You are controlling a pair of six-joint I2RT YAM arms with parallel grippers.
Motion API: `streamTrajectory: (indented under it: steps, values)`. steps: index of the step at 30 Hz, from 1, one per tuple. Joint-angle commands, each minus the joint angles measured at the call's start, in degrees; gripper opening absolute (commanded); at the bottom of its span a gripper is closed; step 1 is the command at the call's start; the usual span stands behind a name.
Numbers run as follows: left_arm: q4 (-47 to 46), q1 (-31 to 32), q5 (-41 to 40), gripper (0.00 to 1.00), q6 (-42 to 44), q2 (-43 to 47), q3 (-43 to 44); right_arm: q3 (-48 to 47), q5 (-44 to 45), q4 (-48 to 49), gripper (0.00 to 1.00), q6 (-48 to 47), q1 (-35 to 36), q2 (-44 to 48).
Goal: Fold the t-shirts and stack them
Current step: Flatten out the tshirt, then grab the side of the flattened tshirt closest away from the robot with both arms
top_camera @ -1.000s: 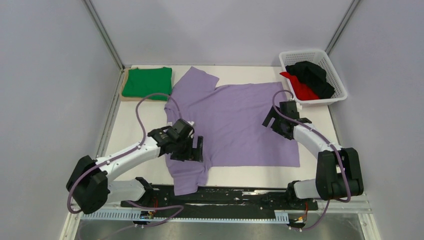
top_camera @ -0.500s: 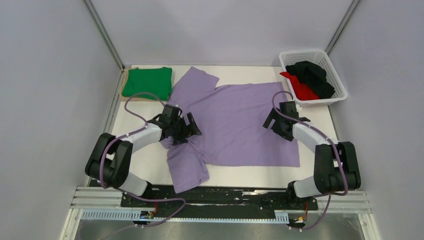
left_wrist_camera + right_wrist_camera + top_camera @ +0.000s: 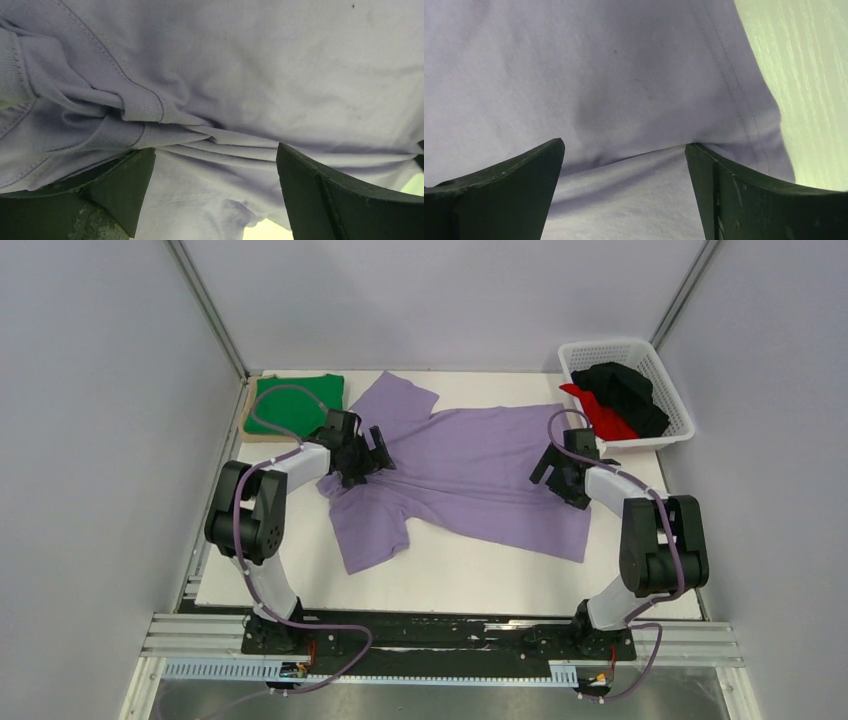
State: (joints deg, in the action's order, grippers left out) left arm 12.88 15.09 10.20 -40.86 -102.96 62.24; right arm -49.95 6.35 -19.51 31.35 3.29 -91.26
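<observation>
The large lilac-purple t-shirt [image 3: 470,475] lies spread across the table's middle, collar end to the left, rumpled around the collar. My left gripper [image 3: 362,455] stands open, its fingers pressed down on the bunched collar folds [image 3: 140,107]. At the shirt's right hem my right gripper [image 3: 560,472] is open too, with the fingertips resting on cloth [image 3: 599,75] beside the stitched edge. A folded green t-shirt [image 3: 290,400] sits at the far left on a tan board [image 3: 248,432]. Black [image 3: 625,388] and red [image 3: 605,418] t-shirts lie in the basket.
A white lattice basket [image 3: 672,400] stands at the far right corner. Grey walls close in the table on three sides. Bare white table [image 3: 470,580] shows between the shirt and the arm bases. My left arm's cable loops over the green shirt.
Both arms have swung toward the far side, dragging the purple shirt away from the near edge. Its near sleeve and lower hem now lie farther up the table.
</observation>
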Motion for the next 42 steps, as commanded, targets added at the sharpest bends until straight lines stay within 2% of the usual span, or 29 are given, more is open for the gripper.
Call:
streamTrajectory:
  steps: [1,3,5,10,14,18,24,28,30,36,42]
  values:
    - [7.0,-0.4,-1.3,1.00,9.8,0.2,1.3,-2.3,-2.6,0.9,1.00,-0.8,-0.4,0.1]
    - [8.5,1.0,-1.4,1.00,10.8,4.7,0.1,-2.1,-2.8,0.3,1.00,-0.3,-0.5,3.5]
    - [12.7,3.4,-5.0,1.00,11.1,10.3,-1.5,-1.4,-2.7,-0.7,1.00,0.3,-0.5,8.3]
    - [27.2,9.5,-13.6,1.00,5.4,24.9,-6.3,2.5,0.0,-2.7,1.00,3.8,-0.5,20.7]
    - [35.6,12.2,-13.5,1.00,-1.5,39.1,-14.3,6.2,3.8,-4.7,1.00,7.3,-0.8,28.1]
    - [40.3,14.8,-12.7,0.99,-7.4,45.9,-21.1,10.8,7.6,-6.6,1.00,10.4,-1.1,34.6]
    - [33.4,15.8,-10.8,0.90,-9.6,45.1,-26.8,14.9,10.5,-6.9,1.00,10.0,-1.4,41.7]
    - [28.1,15.9,-8.3,0.73,-8.8,39.2,-28.4,15.3,11.1,-7.7,1.00,9.9,-1.4,42.6]
    - [27.3,15.9,-8.7,0.69,-8.0,35.9,-28.4,15.3,11.5,-7.9,1.00,10.0,-1.4,42.7]
    - [24.3,16.3,-10.0,0.59,-7.1,29.5,-28.4,15.1,12.1,-8.1,1.00,10.5,-1.6,41.7]
    - [23.1,16.7,-10.0,0.54,-6.1,25.4,-27.4,14.7,12.4,-8.2,1.00,10.5,-1.8,40.9]
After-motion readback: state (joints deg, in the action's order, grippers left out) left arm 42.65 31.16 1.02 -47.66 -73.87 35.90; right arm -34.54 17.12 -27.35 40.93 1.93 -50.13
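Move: The purple t-shirt's near-left hem corner lies about 24 cm back from the left hand, 5 cm left and 4 cm lower. The folded green t-shirt sits some 13 cm ahead and 17 cm left of that hand, the far sleeve 15 cm ahead and 7 cm right. From the right hand, the hem corner is roughly 22 cm back and 47 cm left. The left hand arcs back some 25 cm to the near-left hem corner, half closing; the right lifts back. ##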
